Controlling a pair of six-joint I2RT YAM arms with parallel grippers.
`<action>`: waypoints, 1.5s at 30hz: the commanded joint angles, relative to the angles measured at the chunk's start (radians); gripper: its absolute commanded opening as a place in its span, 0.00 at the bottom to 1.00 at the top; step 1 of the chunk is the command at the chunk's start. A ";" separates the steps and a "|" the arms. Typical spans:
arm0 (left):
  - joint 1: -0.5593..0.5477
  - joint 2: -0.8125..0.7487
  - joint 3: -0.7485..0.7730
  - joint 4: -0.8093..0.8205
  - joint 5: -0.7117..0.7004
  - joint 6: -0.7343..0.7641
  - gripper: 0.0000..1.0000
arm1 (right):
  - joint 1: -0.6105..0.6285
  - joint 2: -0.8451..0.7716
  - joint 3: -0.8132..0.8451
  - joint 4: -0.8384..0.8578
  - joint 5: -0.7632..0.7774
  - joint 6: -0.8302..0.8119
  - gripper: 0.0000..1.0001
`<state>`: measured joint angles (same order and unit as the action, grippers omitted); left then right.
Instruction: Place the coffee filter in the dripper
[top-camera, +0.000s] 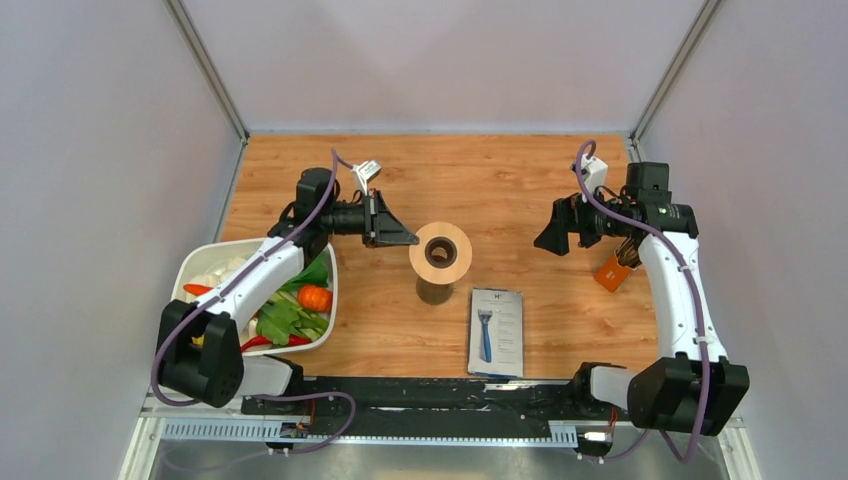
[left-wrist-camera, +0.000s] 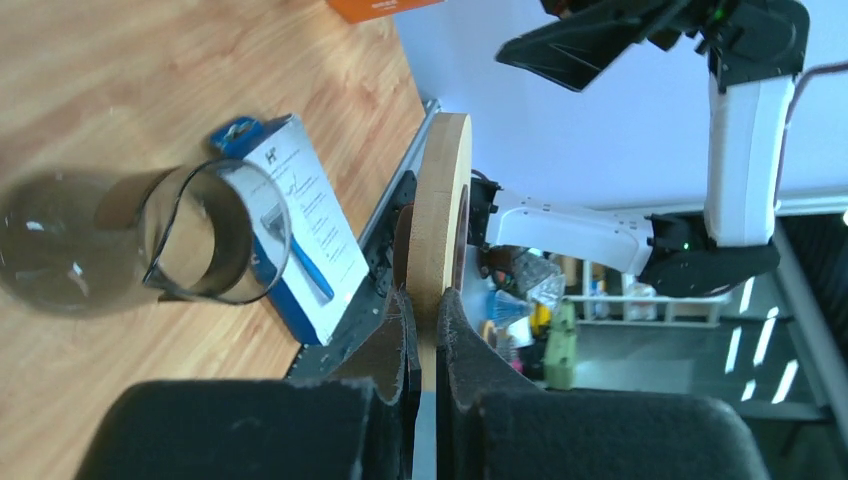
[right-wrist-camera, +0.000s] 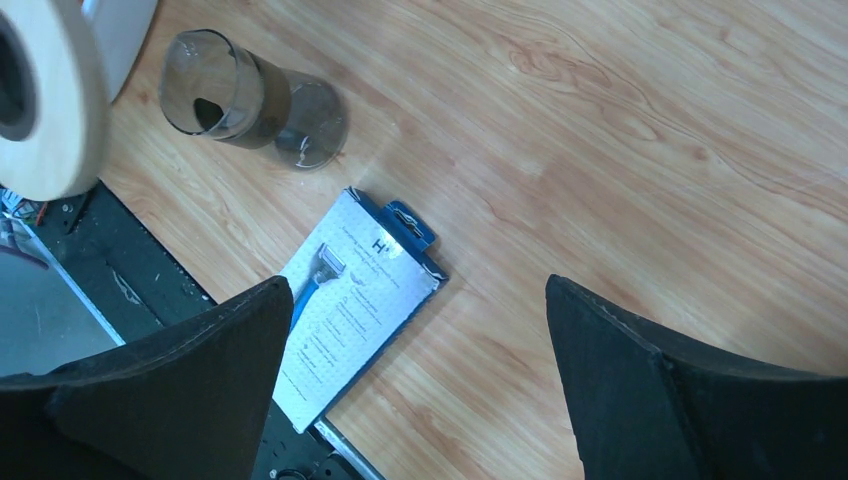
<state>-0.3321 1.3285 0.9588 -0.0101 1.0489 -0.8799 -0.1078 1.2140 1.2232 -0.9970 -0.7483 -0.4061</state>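
Note:
The coffee filter shows from above as a tan round piece with a dark centre hole. It hangs in the air over a dark glass cup (top-camera: 435, 293). My left gripper (top-camera: 412, 240) is shut on its left rim. In the left wrist view the coffee filter stands edge-on, pinched between the fingertips of the left gripper (left-wrist-camera: 425, 300). In the right wrist view only part of the coffee filter shows. The dripper is the glass cup below, and I cannot tell whether the tan face is paper. My right gripper (top-camera: 550, 238) hovers open and empty far to the right, and in its own view the right gripper (right-wrist-camera: 415, 285) is over bare wood.
A boxed blue razor (top-camera: 496, 330) lies flat near the front, just right of the glass cup (right-wrist-camera: 240, 100). A white tray (top-camera: 190, 265) of toy vegetables sits under the left arm. An orange box (top-camera: 612, 272) lies by the right arm. Grey walls close in both sides.

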 joint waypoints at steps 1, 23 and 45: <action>0.017 -0.034 -0.079 0.253 0.036 -0.163 0.00 | 0.027 -0.001 -0.009 0.066 -0.066 0.029 1.00; 0.069 0.214 -0.019 0.138 0.102 -0.044 0.00 | 0.102 -0.008 -0.039 0.127 -0.043 0.120 1.00; 0.070 0.281 -0.001 0.047 0.077 0.040 0.00 | 0.104 0.017 -0.031 0.127 -0.047 0.125 1.00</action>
<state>-0.2665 1.6035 0.9138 0.0414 1.1049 -0.8745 -0.0074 1.2293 1.1912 -0.8997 -0.7860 -0.2920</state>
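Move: The left gripper already holds the dripper by its rim. The carafe it goes to stands about 6 cm to its right, level with it front to back, its middle some 16 cm lower. The flat box with the blue tool is about 21 cm right and 10 cm back, 21 cm below; the vegetable tray's middle lies some 34 cm left and 2 cm back, 20 cm below. From the open right hand, the carafe is roughly 25 cm left, 2 cm back and 12 cm below. Lower the left gripper about 9 cm towards the carafe's mouth, keeping the pinch on the dripper's rim; ease it some 3 cm forward on the way, then go nearly straight down, slowing, while rolling the wrist about 15 degrees so the dripper's far side dips. Slide the empty right hand about 3.5 cm left towards the carafe, fingers still wide open, then hold it there. ##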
